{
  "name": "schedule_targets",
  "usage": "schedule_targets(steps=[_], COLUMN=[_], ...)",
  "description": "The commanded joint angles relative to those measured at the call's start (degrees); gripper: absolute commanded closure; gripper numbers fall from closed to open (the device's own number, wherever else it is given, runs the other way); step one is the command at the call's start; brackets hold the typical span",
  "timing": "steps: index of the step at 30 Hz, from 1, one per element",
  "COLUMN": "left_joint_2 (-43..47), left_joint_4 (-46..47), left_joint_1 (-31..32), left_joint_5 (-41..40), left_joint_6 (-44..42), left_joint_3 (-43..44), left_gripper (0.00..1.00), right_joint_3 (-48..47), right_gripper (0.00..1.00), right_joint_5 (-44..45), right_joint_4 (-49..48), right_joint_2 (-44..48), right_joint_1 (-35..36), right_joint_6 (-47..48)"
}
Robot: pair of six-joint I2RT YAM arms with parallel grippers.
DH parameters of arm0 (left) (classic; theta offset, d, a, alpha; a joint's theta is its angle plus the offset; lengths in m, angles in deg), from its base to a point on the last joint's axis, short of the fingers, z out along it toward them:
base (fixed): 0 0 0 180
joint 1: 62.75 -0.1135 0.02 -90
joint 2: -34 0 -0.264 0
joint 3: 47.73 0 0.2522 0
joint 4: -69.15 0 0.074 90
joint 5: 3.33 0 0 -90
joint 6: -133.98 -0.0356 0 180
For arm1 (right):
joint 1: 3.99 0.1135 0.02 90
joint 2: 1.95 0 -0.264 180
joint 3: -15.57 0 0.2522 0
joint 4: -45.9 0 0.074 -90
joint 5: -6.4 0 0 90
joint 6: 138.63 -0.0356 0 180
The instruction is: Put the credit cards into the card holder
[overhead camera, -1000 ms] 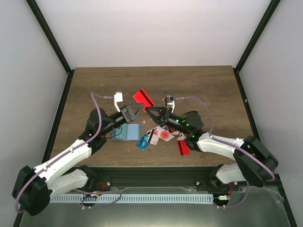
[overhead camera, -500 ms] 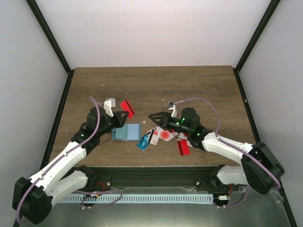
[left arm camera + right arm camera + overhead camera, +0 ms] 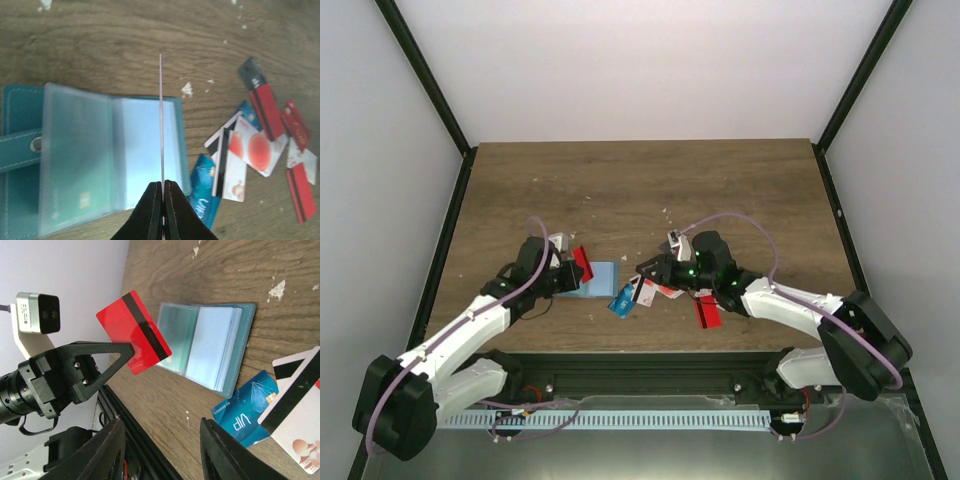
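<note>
The card holder [image 3: 75, 150] lies open on the table, with pale clear sleeves inside a teal cover [image 3: 601, 279]. My left gripper [image 3: 163, 184] is shut on a red credit card with a black stripe [image 3: 135, 332], held upright and edge-on [image 3: 161, 115] over the holder's right half. The other credit cards lie in a loose pile to the right: a blue one [image 3: 206, 189], a white one with a red circle [image 3: 256, 150] and red ones [image 3: 265, 100]. My right gripper [image 3: 165, 450] hangs open and empty over the far edge of that pile [image 3: 660, 288].
A red card [image 3: 707, 312] lies apart at the near right of the pile. Small white specks [image 3: 187, 89] dot the wood. The black frame rail [image 3: 640, 365] runs along the table's near edge, close below both grippers.
The red card was between both grippers in mid-air. My right gripper opened and let it go. My left arm brought it down and left over the holder, and the right arm sank toward the pile.
</note>
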Motion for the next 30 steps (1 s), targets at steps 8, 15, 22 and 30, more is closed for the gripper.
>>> schedule_targets(steps=[8, 15, 22, 30], left_joint_2=[-3.2, -6.2, -6.6, -8.9], left_joint_4=[1.9, 4.0, 5.3, 10.1], left_joint_1=[-0.3, -0.3, -0.3, -0.1], left_joint_5=[-3.7, -3.7, -2.1, 3.7], left_joint_6=[0.4, 0.3, 1.0, 2.7], left_joint_3=[-4.0, -4.8, -5.6, -6.6], left_gripper=[0.96, 0.96, 0.96, 0.96], right_joint_3=[-0.4, 0.2, 0.6, 0.9], right_gripper=[0.58, 0.59, 0.59, 0.59], right_joint_5=[-4.0, -4.2, -3.6, -3.5], right_joint_4=[-0.2, -0.5, -0.1, -0.2], right_joint_2=[-3.4, -3.2, -2.6, -2.1], right_joint_1=[-0.2, -0.1, -0.2, -0.4], right_joint_6=[3.0, 3.4, 3.7, 3.7])
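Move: The open card holder lies almost beneath the left hand, which already holds a red card: its middle is about 2 cm right, 1 cm back and some 11 cm below. From the right hand the holder's middle is roughly 12 cm left, 3 cm back and 14 cm down. Nearest the right hand on the table, the blue card sits about 4 cm left and 8 cm back, the white striped card about 1 cm right and 6 cm back. Straight down for the most part, the left hand lowers the gripped red card about 5 cm towards the open card holder, drifting a little left, then levels off and edges about 1 cm back to the right; the wrist tips some 5 degrees downward and the fingers keep their pinch, the card or fingertips seeming to touch the holder. The half-open right hand eases down about 2 cm and 1 cm back, touching nothing. ##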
